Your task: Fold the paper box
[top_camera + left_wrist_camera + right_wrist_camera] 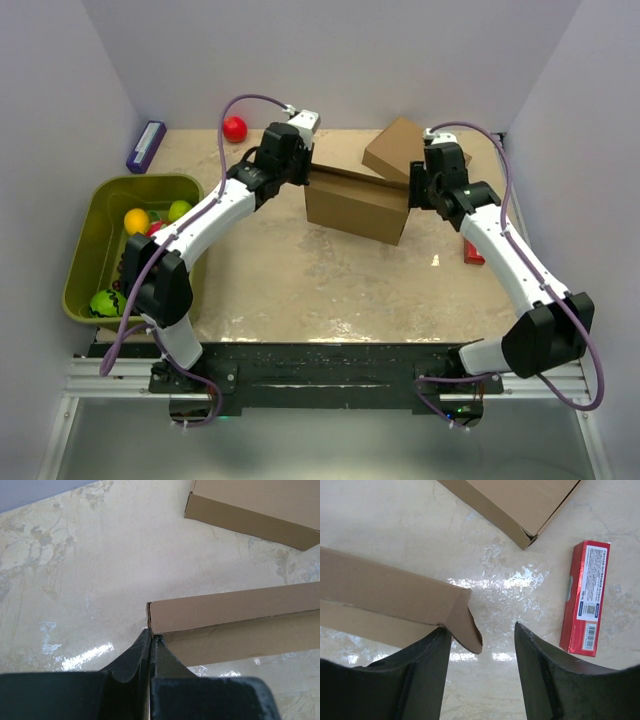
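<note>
The paper box (355, 205) is a brown cardboard carton standing mid-table, partly formed. My left gripper (303, 165) is at its back left top corner. In the left wrist view the jaws (151, 635) are pressed together right at the corner of the cardboard wall (235, 612), with a thin brown edge running between them. My right gripper (414, 190) is at the box's right end, open. Its left finger (427, 670) touches the box wall (385, 597), and a small rounded flap (465, 625) pokes into the gap. Nothing is pinched there.
A second closed brown carton (400, 148) lies behind the box at the back right. A red packet (472, 252) lies on the table under my right arm. A green bin (90, 250) with balls stands at the left. A red ball (234, 128) and a purple box (146, 146) lie at the back.
</note>
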Tool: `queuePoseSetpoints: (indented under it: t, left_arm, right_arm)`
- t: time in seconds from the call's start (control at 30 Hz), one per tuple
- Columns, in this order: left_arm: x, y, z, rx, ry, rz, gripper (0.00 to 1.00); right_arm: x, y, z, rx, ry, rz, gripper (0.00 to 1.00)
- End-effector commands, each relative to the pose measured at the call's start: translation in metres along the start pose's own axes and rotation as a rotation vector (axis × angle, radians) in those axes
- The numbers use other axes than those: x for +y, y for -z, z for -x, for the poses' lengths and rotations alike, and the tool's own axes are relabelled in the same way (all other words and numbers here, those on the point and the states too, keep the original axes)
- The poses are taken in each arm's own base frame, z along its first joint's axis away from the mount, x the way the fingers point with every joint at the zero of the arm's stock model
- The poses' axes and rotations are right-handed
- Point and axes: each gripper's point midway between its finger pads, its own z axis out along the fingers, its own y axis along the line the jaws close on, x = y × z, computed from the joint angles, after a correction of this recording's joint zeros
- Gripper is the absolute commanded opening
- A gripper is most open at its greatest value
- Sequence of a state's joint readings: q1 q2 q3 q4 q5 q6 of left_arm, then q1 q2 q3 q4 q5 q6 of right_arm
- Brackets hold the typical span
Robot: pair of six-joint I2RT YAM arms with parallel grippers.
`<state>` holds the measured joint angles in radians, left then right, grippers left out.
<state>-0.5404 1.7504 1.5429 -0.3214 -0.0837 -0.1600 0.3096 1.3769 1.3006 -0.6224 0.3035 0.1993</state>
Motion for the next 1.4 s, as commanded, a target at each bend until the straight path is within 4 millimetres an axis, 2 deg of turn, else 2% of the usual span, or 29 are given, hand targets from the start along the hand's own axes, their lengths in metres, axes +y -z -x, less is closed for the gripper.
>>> queuePoseSetpoints:
  t: [0.0,0.17,0.2,0.33,0.4,0.53,0.67,0.9,1.03,1.17,1.37]
  left_arm:
    - [0.0,-0.002,-0.018,0.078,-0.033,0.004,0.0]
    - [0.001,-0.004,-0.019,0.076,-0.041,0.006,0.0]
    - [0.001,-0.003,-0.018,0.073,-0.044,0.006,0.0]
    - [0.0,-0.002,-0.018,0.062,-0.061,-0.01,0.0]
    - [-0.002,-0.001,-0.016,0.049,-0.072,-0.02,0.0]
    - [-0.001,-0.001,-0.02,0.055,-0.09,-0.018,0.0]
    - [0.0,-0.001,-0.024,0.066,-0.113,-0.005,0.0]
    - [0.001,-0.001,-0.027,0.075,-0.139,0.014,0.0]
    - [-0.003,0.0,-0.023,0.058,-0.124,-0.006,0.0]
    - [-0.008,0.001,-0.015,0.03,-0.105,-0.027,0.2]
    - [-0.01,0.002,-0.007,0.007,-0.088,-0.034,0.36]
  right_arm:
    - [0.0,-0.002,0.006,-0.025,0.0,0.017,0.52]
    - [-0.003,-0.01,-0.001,0.008,-0.02,0.047,0.4]
    - [-0.001,-0.011,-0.004,0.022,-0.027,0.074,0.29]
    - [0.005,-0.01,-0.002,0.036,-0.071,0.154,0.1]
    - [0.01,-0.009,-0.001,0.046,-0.094,0.2,0.05]
    - [0.022,-0.007,0.002,0.071,-0.157,0.302,0.01]
    - [0.026,-0.006,0.007,0.071,-0.189,0.34,0.0]
    - [0.019,-0.011,0.008,0.082,-0.267,0.411,0.0]
    - [0.017,-0.009,0.009,0.069,-0.261,0.406,0.0]
    - [0.012,-0.009,0.005,0.074,-0.236,0.385,0.0]
    - [0.006,-0.009,0.0,0.078,-0.207,0.354,0.0]
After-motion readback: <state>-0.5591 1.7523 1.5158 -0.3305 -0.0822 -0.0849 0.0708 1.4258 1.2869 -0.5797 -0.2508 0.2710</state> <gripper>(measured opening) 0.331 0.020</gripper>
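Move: Hanging between the right hand's open fingers is the paper box's right end flap, about 1 cm left of the hand point and 2 cm below. From that hand a closed brown box lies some 18 cm ahead, 4 cm right and 12 cm below, and a red box about 2 cm ahead, 16 cm right and 13 cm below. The left hand still pinches the box's far left corner, with the box's middle about 12 cm right, 4 cm back and 5 cm below. Sinking about 1.5 cm, the right hand shuts its fingers on the end flap at the box's right corner, then keeps the pinch while rolling its left side up some 25 degrees and easing about 1 cm left and forward. The left hand holds nearly still until late, then opens about a third and slips slightly down and back, letting go of the left corner. ##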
